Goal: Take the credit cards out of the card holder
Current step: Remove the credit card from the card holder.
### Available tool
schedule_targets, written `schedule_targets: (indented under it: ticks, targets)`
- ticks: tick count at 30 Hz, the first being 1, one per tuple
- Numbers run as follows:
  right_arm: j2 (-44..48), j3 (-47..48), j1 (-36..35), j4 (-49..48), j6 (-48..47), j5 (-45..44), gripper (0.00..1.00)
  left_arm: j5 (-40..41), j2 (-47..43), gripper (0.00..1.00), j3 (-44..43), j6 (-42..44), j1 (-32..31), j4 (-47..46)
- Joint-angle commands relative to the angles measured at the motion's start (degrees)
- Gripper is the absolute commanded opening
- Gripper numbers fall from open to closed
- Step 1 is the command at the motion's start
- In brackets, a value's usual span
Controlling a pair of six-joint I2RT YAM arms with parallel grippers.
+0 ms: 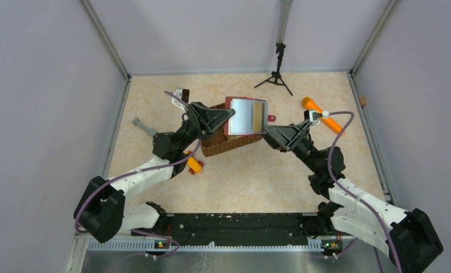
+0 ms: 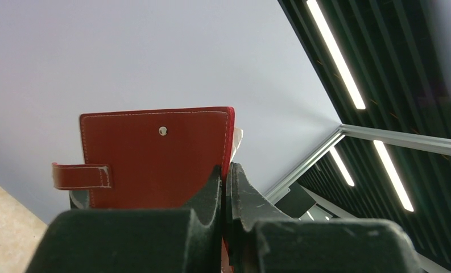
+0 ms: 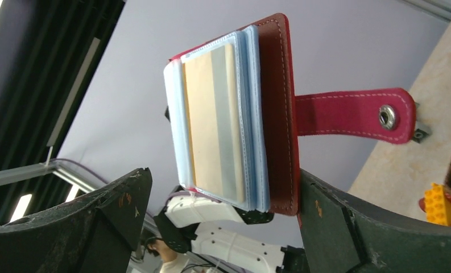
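The dark red card holder (image 1: pixel 246 117) is held up in the air above the basket, open, its pale blue pockets facing the camera. My left gripper (image 1: pixel 231 114) is shut on its left edge; the left wrist view shows the red outer cover (image 2: pixel 154 156) with its strap (image 2: pixel 81 176) sticking out to the side. My right gripper (image 1: pixel 267 131) is open at the holder's lower right corner. In the right wrist view its jaws straddle the holder (image 3: pixel 280 114), the right finger (image 3: pixel 336 216) against the red cover. A tan-gold card (image 3: pixel 214 125) sits inside a pale blue pocket. The black card is hidden.
A brown wicker basket (image 1: pixel 227 144) stands under the holder. An orange-yellow toy block car (image 1: pixel 195 165) lies near the left arm and shows in the right wrist view (image 3: pixel 439 205). An orange tool (image 1: pixel 319 114), a grey tool (image 1: pixel 144 126) and a small black tripod (image 1: pixel 277 71) stand around.
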State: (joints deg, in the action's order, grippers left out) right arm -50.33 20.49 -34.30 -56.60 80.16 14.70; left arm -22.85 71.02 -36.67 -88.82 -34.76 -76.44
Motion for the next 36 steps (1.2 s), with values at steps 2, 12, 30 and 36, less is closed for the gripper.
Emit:
schedule_targets:
  ticks: [2, 12, 30, 36]
  targets:
    - [1.46, 0.98, 0.47, -6.43, 2.21, -0.56, 0.82, 0.90, 0.17, 0.00, -0.68, 0.08, -0.33, -6.25]
    - [7.08, 5.73, 0.47, 9.63, -6.99, -3.86, 0.25, 0.64, 0.59, 0.00, 1.34, 0.75, -0.39, -6.68]
    - [5.95, 18.30, 0.42, 43.69, -29.76, -5.82, 0.00, 7.13, -13.64, 0.56, -8.44, 38.59, 3.88, 70.34]
    - [2.34, 20.55, 0.42, 46.33, -34.91, -7.49, 0.00, 9.09, -15.52, 0.56, -11.55, 41.29, 3.83, 75.56]
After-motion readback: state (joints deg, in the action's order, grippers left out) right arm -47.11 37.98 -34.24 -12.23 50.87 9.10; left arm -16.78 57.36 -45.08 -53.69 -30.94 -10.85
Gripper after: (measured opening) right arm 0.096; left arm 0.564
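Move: The open card holder, gripped at its left edge by the left hand, has its middle about 6 cm left, 4 cm ahead and 5 cm above the open right hand; from the left hand it lies some 5 cm right, 1 cm back and 1 cm higher. From the right hand, the basket is roughly 28 cm ahead, 11 cm left and 30 cm below. The toy car is around 14 cm ahead, 26 cm left and equally low. The holder's right edge is pinched by the right fingers, which close while that hand edges up about 2 cm; then the left fingers part about halfway and let go of the left edge. The left hand sinks some 11 cm and goes 5 cm forward, rolling its left side up. The right keeps its grip, lowering and carrying the holder forward as it rolls the opposite way, some 30 degrees. ##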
